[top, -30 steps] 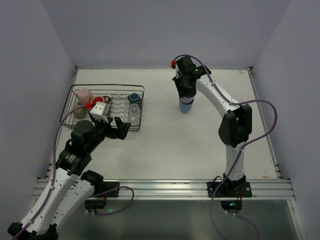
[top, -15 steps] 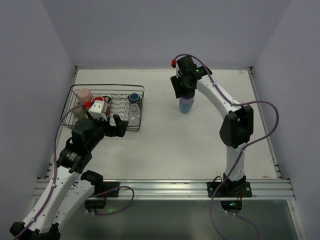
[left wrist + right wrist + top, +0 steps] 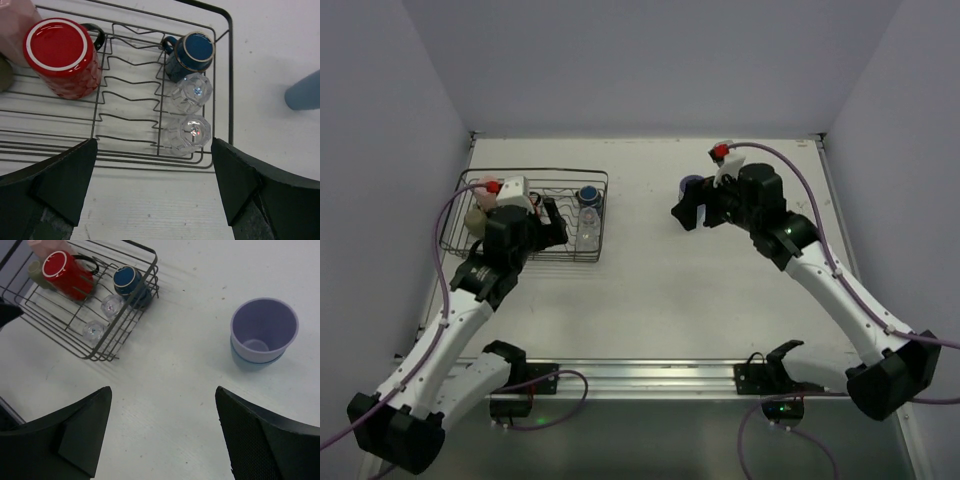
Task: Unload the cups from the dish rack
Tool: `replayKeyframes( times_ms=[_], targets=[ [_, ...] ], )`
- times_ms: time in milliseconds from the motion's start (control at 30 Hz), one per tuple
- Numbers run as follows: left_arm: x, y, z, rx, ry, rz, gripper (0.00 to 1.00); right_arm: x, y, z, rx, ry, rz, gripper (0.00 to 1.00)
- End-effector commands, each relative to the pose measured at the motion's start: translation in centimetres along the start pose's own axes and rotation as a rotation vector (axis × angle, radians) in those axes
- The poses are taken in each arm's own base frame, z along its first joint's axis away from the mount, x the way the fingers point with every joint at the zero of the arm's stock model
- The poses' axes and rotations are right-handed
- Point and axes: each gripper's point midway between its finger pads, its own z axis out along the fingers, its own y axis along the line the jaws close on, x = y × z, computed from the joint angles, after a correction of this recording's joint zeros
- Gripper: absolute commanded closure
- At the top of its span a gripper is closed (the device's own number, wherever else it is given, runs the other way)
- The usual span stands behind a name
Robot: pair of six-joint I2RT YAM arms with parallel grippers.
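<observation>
The black wire dish rack (image 3: 570,173) stands at the far left. In the left wrist view the rack (image 3: 222,75) holds an upturned red mug (image 3: 60,57), a small blue cup (image 3: 190,50), the edge of a pale pink cup (image 3: 12,20) and a sliver of an olive mug (image 3: 4,75). My left gripper (image 3: 152,185) is open and empty, just above the rack's near edge (image 3: 548,235). The lavender tumbler (image 3: 262,332) stands upright on the table, nested in a light blue cup. My right gripper (image 3: 162,440) is open and empty, on the near side of the tumbler (image 3: 695,212).
Two clear glasses (image 3: 189,92) (image 3: 187,132) stand upturned in the rack's right end, by the blue cup. The rack also shows in the right wrist view (image 3: 100,358). Grey walls close in the table on three sides.
My right gripper has let go of the lavender tumbler and drawn back towards me. My left gripper has moved forward over the rack's near edge.
</observation>
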Motion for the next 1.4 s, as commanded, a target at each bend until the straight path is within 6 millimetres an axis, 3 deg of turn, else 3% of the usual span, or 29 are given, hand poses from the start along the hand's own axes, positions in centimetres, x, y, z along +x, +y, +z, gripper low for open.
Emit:
replayKeyframes(
  times_ms=[0,33,167,233,333,667,767,1367],
  targets=[
    [-3.3,1.3,2.0,-0.139,-0.083,-0.109,0.0,0.4,1.7,0.4,-0.117,-0.111,0.066,0.13],
    [-4.0,2.3,2.5,-0.183,-0.105,-0.113,0.0,2.5,1.5,0.7,-0.12,-0.083,0.082,0.13],
    [-6.0,5.3,4.9,-0.264,-0.097,-0.123,0.0,3.0,2.1,-0.6,-0.159,-0.121,0.085,0.11],
    [-5.9,7.2,6.5,-0.283,-0.063,-0.133,0.0,3.0,2.3,-0.8,-0.175,-0.133,0.089,0.11],
    [-5.6,8.3,8.3,-0.277,-0.037,-0.094,0.0,2.8,2.6,-0.9,-0.191,-0.153,0.091,0.11],
    [-3.5,10.4,12.4,-0.292,0.024,-0.048,0.0,3.7,4.3,-0.3,-0.274,-0.112,0.078,0.11],
    [-3.1,12.3,13.1,-0.346,0.047,-0.055,0.0,4.0,4.4,0.0,-0.275,-0.093,0.074,0.11],
    [-0.6,13.9,17.4,-0.381,0.121,-0.003,0.0,5.0,5.7,0.7,-0.303,-0.049,0.036,0.1]
  ],
)
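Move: The red mug, upside down in the rack, lies about 14 cm ahead of the open left hand, 12 cm to its left and 15 cm below. The pink cup stands some 9 cm to the left of the mug and 6 cm farther out, the olive cup 12 cm to its left and level with it, the blue mug 20 cm to its right and 4 cm farther out. From the right hand the red mug is roughly 53 cm left, 10 cm ahead and 21 cm lower. The red mug is straddled from above by the left hand's wide-open fingers: the hand first sweeps forward and left over the rack, then mostly sinks, about 12 cm in all, turning some 15 degrees counter-clockwise and tipping down as much. The empty, open right hand draws back, down and left, away from the nested cups. ##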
